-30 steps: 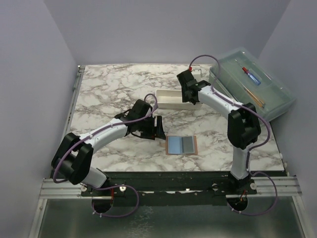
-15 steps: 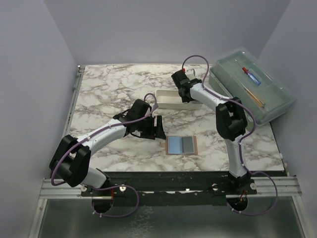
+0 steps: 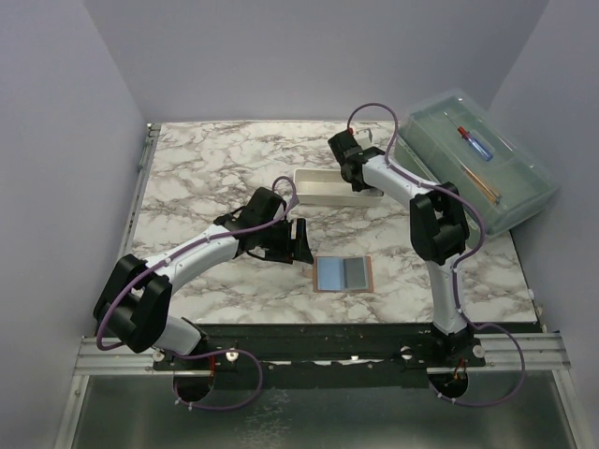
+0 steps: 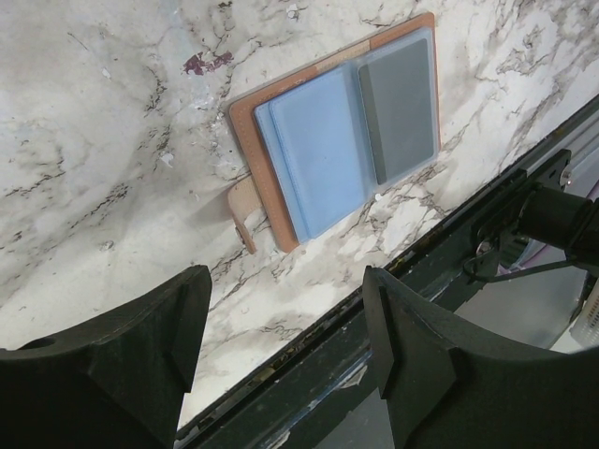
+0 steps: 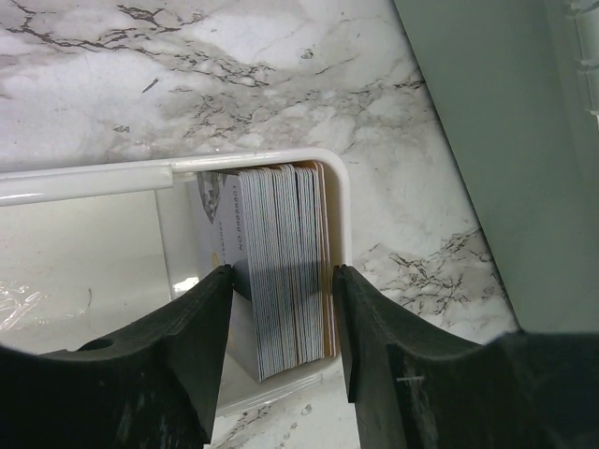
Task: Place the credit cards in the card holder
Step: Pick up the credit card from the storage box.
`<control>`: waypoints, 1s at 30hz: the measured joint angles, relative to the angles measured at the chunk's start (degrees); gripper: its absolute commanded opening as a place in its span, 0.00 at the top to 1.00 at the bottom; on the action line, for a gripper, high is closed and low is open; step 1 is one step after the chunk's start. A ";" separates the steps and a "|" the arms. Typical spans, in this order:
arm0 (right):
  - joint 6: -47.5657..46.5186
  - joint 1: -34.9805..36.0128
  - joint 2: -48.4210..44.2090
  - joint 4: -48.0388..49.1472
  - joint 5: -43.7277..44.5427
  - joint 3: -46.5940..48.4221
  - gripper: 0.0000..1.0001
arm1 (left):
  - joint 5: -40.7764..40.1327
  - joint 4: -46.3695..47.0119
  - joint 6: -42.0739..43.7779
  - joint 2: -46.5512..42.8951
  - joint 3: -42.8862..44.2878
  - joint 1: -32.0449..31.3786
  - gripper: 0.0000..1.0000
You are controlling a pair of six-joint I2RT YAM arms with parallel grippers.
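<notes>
The card holder (image 3: 343, 273) lies open and flat near the table's front edge. In the left wrist view the card holder (image 4: 271, 201) shows a tan rim, and a pale blue card (image 4: 318, 154) lies in its left panel. My left gripper (image 3: 301, 241) hovers open just left of it, and that gripper (image 4: 285, 281) has nothing between its jaws. A stack of credit cards (image 5: 281, 234) stands on edge at the right end of the white tray (image 5: 94, 178). My right gripper (image 5: 283, 271) straddles this stack, open, with slim gaps on both sides.
The white tray (image 3: 318, 185) sits at mid-table. A large clear lidded box (image 3: 477, 164) stands at the back right, and in the right wrist view the box (image 5: 505, 140) is close beside the tray. The table's front edge and a dark rail (image 4: 449, 262) run just past the card holder.
My right gripper has settled over the tray's right end and its jaws have narrowed around the card stack. The left arm and the card holder have stayed put.
</notes>
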 measured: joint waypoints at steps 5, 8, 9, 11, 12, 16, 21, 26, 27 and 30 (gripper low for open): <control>-0.83 0.11 0.00 -0.02 -0.07 0.37 0.57 | 0.00 -0.02 0.20 0.00 0.00 0.00 0.28; -1.14 0.09 0.00 -0.04 -0.02 1.11 0.61 | 0.00 -0.11 0.24 0.00 0.00 0.00 0.28; -1.29 0.09 0.00 -0.07 -0.02 1.36 0.61 | 0.00 -0.20 0.26 0.00 0.00 0.00 0.28; -1.62 0.11 0.00 -0.09 0.00 1.75 0.64 | 0.00 -0.37 0.28 0.00 0.00 0.00 0.28; -1.79 0.09 0.00 -0.07 0.00 1.86 0.66 | 0.00 -0.39 0.31 0.00 0.00 0.00 0.28; -2.16 0.11 0.00 -0.07 -0.09 2.08 0.75 | 0.00 -0.44 0.63 0.00 0.00 0.00 0.28; -2.36 0.11 0.00 -0.07 -0.50 2.16 0.82 | 0.00 -0.44 0.72 0.00 0.00 0.00 0.28; -2.34 0.11 0.00 -0.13 -0.81 2.36 0.91 | -0.02 -0.57 0.85 0.00 0.00 0.00 0.28; -2.32 0.11 0.00 -0.28 -0.92 2.54 0.93 | 0.00 -0.61 0.85 0.02 0.00 0.00 0.28; -2.21 0.11 0.00 -0.92 -1.38 3.21 0.98 | -0.02 -0.81 0.87 0.00 0.00 0.00 0.28</control>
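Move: The right hand already straddles the stack of credit cards standing on edge at the right end of the white storage box; the stack's middle is straight below the hand, roughly 2 cm down. The box's own middle lies about 11 cm to its left, level with it and 4 cm lower; the open card holder is some 30 cm back and 10 cm left, 6 cm lower. From the left hand the stack is about 25 cm ahead, 24 cm right and 4 cm down. Easing up about 1.5 cm and drifting just under 1 cm forward and left, the right hand closes its fingers from half open to almost shut over the credit-card stack, the tips ending together at the stack's left upper edge. The hand's attitude hardly changes. Whether a card is pinched between the pads can't be made out. ##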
